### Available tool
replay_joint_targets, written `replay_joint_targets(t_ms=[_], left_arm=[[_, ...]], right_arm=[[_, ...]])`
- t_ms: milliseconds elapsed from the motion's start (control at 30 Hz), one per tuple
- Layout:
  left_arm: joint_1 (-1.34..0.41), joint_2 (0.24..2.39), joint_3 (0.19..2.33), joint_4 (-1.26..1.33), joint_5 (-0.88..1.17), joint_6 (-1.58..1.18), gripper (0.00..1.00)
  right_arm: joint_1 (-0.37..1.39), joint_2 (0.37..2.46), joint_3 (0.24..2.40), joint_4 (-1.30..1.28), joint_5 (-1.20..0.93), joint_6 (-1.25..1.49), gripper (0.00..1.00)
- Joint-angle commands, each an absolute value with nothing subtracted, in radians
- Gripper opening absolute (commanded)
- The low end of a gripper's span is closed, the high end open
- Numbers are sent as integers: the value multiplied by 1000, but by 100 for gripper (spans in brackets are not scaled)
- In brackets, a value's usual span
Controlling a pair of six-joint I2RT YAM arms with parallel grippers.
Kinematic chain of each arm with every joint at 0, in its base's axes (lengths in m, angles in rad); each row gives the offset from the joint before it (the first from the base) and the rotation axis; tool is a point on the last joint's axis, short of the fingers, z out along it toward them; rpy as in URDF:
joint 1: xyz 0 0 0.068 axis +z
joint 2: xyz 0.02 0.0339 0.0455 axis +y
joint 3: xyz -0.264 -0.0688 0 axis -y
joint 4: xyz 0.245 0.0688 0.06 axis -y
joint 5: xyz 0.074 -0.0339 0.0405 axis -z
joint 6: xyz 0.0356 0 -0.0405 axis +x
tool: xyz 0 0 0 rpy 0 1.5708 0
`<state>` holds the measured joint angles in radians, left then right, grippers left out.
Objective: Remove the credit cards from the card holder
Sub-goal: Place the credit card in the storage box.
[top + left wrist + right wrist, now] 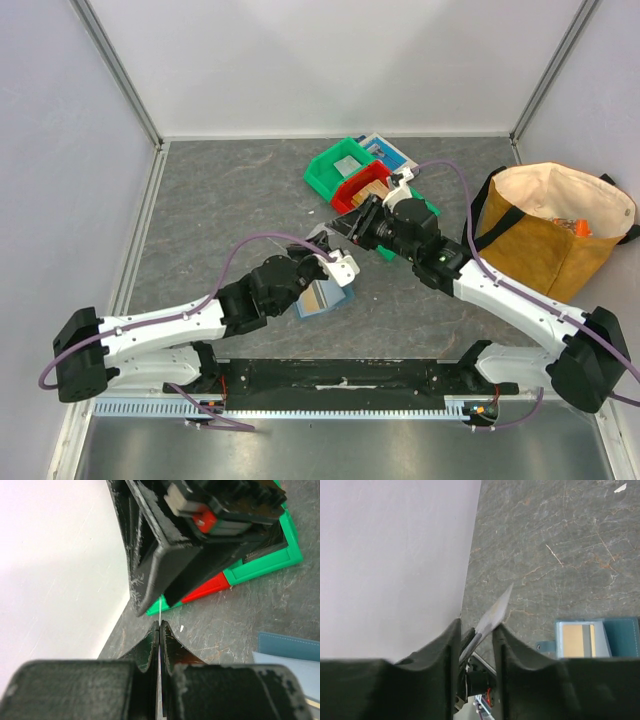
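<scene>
My left gripper (159, 626) is shut on a thin pale grey credit card (495, 614), which shows edge-on as a white line (159, 614) above its fingertips. My right gripper (476, 625) stands around that same card with its jaws still apart; the card leans against the right-hand finger (506, 645). Both grippers meet above the table's middle (338, 245). Below them the slate-blue card holder (322, 298) lies open on the table, apart from both grippers. A tan card (576, 640) sits in one of its pockets. A corner of the holder shows too (292, 647).
A green bin (335, 170) and a red bin (362, 185) stand just behind the right gripper, with a blue-and-white flat box (392, 150) beyond them. A tan cloth bag (555, 230) stands at the right. White walls close the left and back.
</scene>
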<state>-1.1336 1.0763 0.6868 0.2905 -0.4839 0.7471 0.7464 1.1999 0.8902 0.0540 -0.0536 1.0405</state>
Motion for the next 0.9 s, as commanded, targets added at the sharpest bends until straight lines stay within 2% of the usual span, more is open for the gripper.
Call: replay_joint_targets(t_ms=[0,167,367,433,567,700,867], left_arm=[[-1146,1083,672,367,-505,801,2],[-1146,1086,666,380,-520,770,4],[-1066,1063,687,368,-571,511,33],[-976,1040,730,296,-586,338,39],[-714,970,788,157,-480,-33,57],[-565,928,795,101,-427,-237,64],[-538,916,795,83,-468,-264,68]], right_arm=[[724,1201,867,146,-69,1094,30],[701,1204,839,219,-92,1127,0],[651,1186,795,303,-19,1100,0],[624,1186,773,353,-6,1085,0],[589,1225,765,408,43,1071,0],[571,1290,794,449,118,1048,0],[569,1426,893,477,334,1020,0]])
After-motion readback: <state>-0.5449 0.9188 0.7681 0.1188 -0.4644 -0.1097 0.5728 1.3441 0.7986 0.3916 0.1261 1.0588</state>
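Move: The silver VIP card is held edge-on by the left fingers, its middle about 2 cm ahead and 2 cm to the right of the left hand. From the right hand, whose half-open fingers straddle the card, that middle is some 2 cm left, level. The storage box lies about 21 cm below: red compartment roughly 28 cm ahead and 9 right, silver-card green one 38 straight ahead, near green one 17 ahead and 16 right. The right fingers shut on the card held between the hands and pinch it; only then do the left fingers open, let go and swing clear, about 16 cm left and 8 forward, rising a little and rolling left side down. The right hand carries the card some 10 cm forward and 6 right towards the storage box, turning about 20 degrees clockwise and beginning to sink. ##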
